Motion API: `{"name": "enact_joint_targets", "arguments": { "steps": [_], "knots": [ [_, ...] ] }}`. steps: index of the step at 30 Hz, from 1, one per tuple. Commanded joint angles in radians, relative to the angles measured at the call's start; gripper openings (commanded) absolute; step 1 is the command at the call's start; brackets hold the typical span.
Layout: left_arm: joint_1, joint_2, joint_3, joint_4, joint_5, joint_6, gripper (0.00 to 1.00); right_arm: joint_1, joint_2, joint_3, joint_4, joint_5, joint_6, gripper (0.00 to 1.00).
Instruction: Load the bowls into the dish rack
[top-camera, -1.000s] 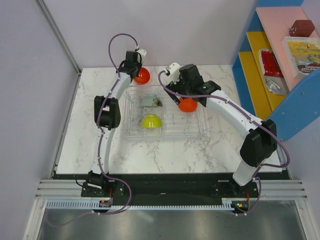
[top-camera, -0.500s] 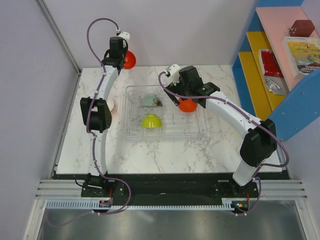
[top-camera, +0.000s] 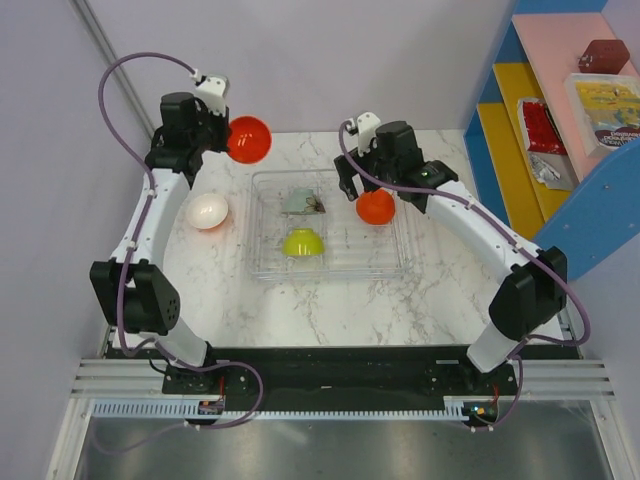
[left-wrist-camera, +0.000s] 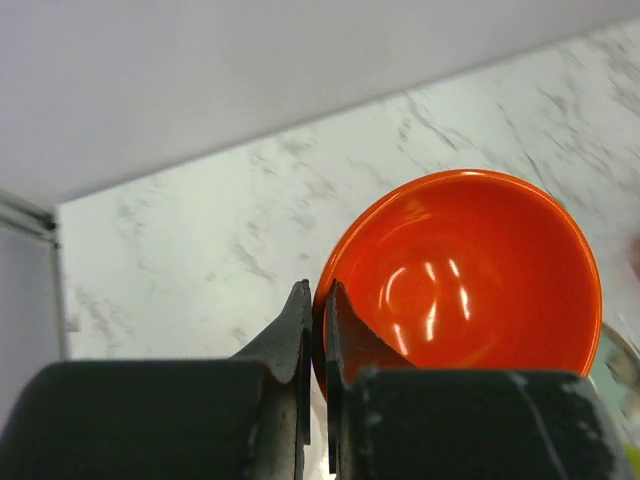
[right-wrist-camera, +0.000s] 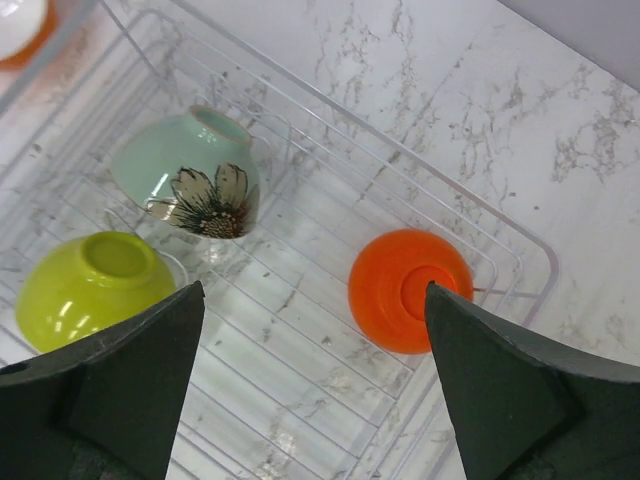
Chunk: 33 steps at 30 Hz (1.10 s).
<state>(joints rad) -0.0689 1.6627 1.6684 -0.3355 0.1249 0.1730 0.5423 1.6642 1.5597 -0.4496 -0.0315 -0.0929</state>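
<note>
The clear dish rack (top-camera: 385, 262) lies mid-table and holds three upturned bowls: a pale green flowered one (top-camera: 300, 202), a yellow-green one (top-camera: 302, 242) and an orange one (top-camera: 376, 207). All three show in the right wrist view: flowered (right-wrist-camera: 190, 170), yellow-green (right-wrist-camera: 90, 285), orange (right-wrist-camera: 410, 290). My left gripper (top-camera: 218, 125) is shut on the rim of a red-orange bowl (top-camera: 248, 139), held raised at the back left; the wrist view shows its inside (left-wrist-camera: 470, 280). My right gripper (top-camera: 362, 185) is open and empty above the rack, over the orange bowl. A white bowl (top-camera: 207, 211) sits left of the rack.
A blue, yellow and pink shelf unit (top-camera: 560, 130) with packets stands at the right. Grey walls close the back and left. The rack's wire-like ribs (right-wrist-camera: 300, 330) run under the right gripper.
The left arm swung up and to the left with the red-orange bowl, uncovering the white bowl. The right gripper stayed open over the orange bowl in the rack.
</note>
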Motion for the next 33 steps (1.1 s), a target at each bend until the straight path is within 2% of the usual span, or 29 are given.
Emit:
{"name": "enact_joint_targets", "arguments": {
  "steps": [1,3,4,6,8,9,10,14,16,24,33],
  "knots": [
    [-0.014,-0.086,-0.22,0.081,0.281,0.011,0.02,-0.061,-0.073,-0.003,0.058,-0.305,0.157,0.98],
    [-0.014,-0.116,-0.297,0.098,0.327,0.014,0.02,-0.08,-0.084,-0.041,0.084,-0.395,0.218,0.98],
    [-0.014,-0.122,-0.315,0.104,0.35,0.017,0.02,-0.087,-0.084,-0.058,0.121,-0.509,0.24,0.98],
    [-0.015,-0.141,-0.364,0.111,0.415,0.011,0.02,-0.1,-0.078,-0.11,0.166,-0.617,0.316,0.98],
    [-0.023,-0.152,-0.386,0.127,0.464,0.01,0.02,-0.114,-0.061,-0.156,0.282,-0.784,0.382,0.98],
    [-0.028,-0.158,-0.407,0.134,0.472,0.003,0.02,-0.119,-0.055,-0.212,0.337,-0.827,0.425,0.98],
    [-0.04,-0.168,-0.415,0.148,0.476,0.003,0.02,-0.123,-0.049,-0.242,0.47,-0.864,0.535,0.98],
    [-0.065,-0.193,-0.44,0.18,0.504,-0.015,0.02,-0.15,0.02,-0.328,0.718,-0.996,0.749,0.98],
    [-0.08,-0.201,-0.453,0.197,0.51,-0.024,0.02,-0.157,0.041,-0.345,0.788,-1.016,0.806,0.98],
    [-0.153,-0.261,-0.507,0.228,0.529,-0.043,0.02,-0.162,0.055,-0.352,0.807,-1.032,0.826,0.98],
    [-0.183,-0.282,-0.522,0.239,0.527,-0.052,0.02,-0.165,0.084,-0.369,0.876,-1.05,0.889,0.98]
  ]
}}
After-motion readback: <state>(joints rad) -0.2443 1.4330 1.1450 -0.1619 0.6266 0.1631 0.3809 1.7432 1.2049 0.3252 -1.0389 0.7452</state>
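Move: My left hand holds the red bowl by its rim; the open right gripper it is taken to is about 31 cm right, 9 back and 7 below. From my right hand the red bowl lies some 25 cm left, 10 ahead and 7 higher; in the rack, roughly 14 cm below, sit the mint bowl 15 left and 6 ahead, the yellow bowl 14 left and 6 back, and the racked red bowl 5 right and 3 ahead. My left hand keeps its pinch on the red bowl's rim and swings it right and back, nearly 20 cm across, dipping about 13 cm then rising some 5, while turning clockwise about 35 degrees. My right hand, fingers staying wide open, draws back 7 cm and left 6 to meet the bowl, rolling its left side strongly up, tipping down and turning counter-clockwise. ##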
